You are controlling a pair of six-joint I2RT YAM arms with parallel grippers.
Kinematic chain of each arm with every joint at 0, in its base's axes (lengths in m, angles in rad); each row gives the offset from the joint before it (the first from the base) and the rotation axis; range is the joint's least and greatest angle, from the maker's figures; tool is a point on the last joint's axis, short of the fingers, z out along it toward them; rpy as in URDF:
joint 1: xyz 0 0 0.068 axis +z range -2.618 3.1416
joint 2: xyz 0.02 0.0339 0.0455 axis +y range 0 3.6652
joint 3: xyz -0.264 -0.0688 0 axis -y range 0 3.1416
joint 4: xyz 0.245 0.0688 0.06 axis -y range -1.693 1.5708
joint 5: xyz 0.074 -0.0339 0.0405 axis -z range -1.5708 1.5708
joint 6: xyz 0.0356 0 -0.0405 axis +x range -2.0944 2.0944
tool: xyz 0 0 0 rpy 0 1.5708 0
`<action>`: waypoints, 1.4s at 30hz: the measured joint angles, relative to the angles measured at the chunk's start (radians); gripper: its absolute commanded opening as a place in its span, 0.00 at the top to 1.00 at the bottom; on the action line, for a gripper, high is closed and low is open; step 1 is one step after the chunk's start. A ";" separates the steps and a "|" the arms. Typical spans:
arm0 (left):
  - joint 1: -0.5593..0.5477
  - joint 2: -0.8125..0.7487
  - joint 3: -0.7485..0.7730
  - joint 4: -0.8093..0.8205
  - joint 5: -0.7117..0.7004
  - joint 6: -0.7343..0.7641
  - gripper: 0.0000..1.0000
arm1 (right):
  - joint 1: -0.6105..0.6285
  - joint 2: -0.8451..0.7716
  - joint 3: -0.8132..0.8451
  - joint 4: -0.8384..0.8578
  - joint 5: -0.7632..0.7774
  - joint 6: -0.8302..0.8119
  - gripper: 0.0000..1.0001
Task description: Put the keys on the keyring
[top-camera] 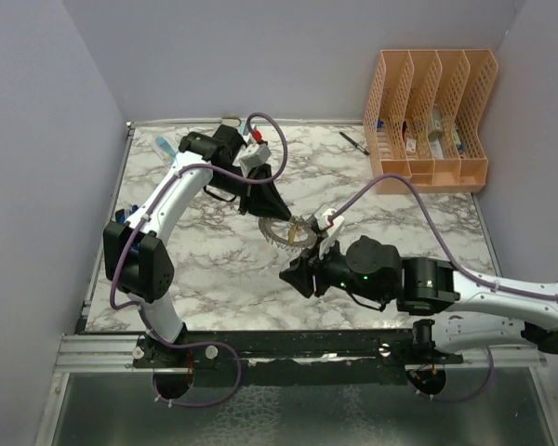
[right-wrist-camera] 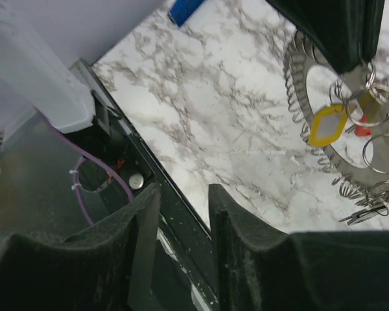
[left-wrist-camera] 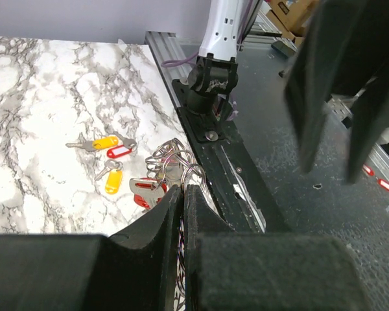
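The keyring (top-camera: 285,232), a large grey coiled ring, is held tilted over the table's middle, and my left gripper (top-camera: 275,214) is shut on its rim. In the left wrist view the fingertips (left-wrist-camera: 172,197) are pressed together on a thin sliver of that rim. In the right wrist view a yellow-tagged key (right-wrist-camera: 327,124) and small split rings hang at the keyring (right-wrist-camera: 297,84). Loose keys, one with a yellow tag (left-wrist-camera: 106,142), one red (left-wrist-camera: 118,152) and another yellow (left-wrist-camera: 113,181), lie on the marble. My right gripper (right-wrist-camera: 183,191) is open and empty, just near of the ring (top-camera: 293,276).
An orange file organiser (top-camera: 428,116) stands at the back right, with a black pen (top-camera: 353,142) beside it. A blue object (top-camera: 163,146) lies at the back left. A metal rail (top-camera: 288,344) runs along the table's near edge.
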 measured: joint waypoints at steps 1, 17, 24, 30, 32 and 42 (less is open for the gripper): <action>0.005 0.000 0.000 0.000 0.000 -0.004 1.00 | 0.027 0.000 0.035 -0.019 0.024 -0.013 0.26; 0.019 0.001 0.130 -0.002 -0.002 -0.091 1.00 | 0.104 0.103 0.435 0.425 0.327 -1.033 0.00; 0.023 0.055 0.244 -0.006 -0.002 -0.133 1.00 | 0.104 0.215 0.574 0.855 0.533 -1.562 0.01; 0.024 0.114 0.362 -0.005 -0.002 -0.193 1.00 | 0.002 0.238 0.511 1.143 0.694 -1.791 0.01; 0.024 0.130 0.396 -0.004 -0.001 -0.209 1.00 | -0.052 0.223 0.501 1.072 0.727 -1.717 0.01; -0.027 -0.001 0.177 0.340 -0.124 -0.488 1.00 | -0.144 0.172 0.539 0.325 0.724 -1.069 0.01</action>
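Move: The right hand is empty and partly open. The keyring, with a yellow-tagged key on it, hangs about 8 cm ahead of it, level in height and roughly 1 cm to its left. The loose keys on the table, the likely next pick, lie some 10 cm ahead, 17 cm to its right and 26 cm below. From the left hand, which still pinches the keyring, the loose keys are about 18 cm right, 2 cm back and 29 cm below. The right hand pulls away from the keyring, climbing fast by about 35 cm as its fingers spread wide open, then swings forward and to the right and sinks back some 10 cm, while its wrist turns clockwise and tips up so that the fingers, which pointed left, ahead and down, end pointing nearly straight forward. The left hand keeps its pinch on the keyring and lifts it roughly 6 cm while easing forward, dropping back about 2 cm at the end. ##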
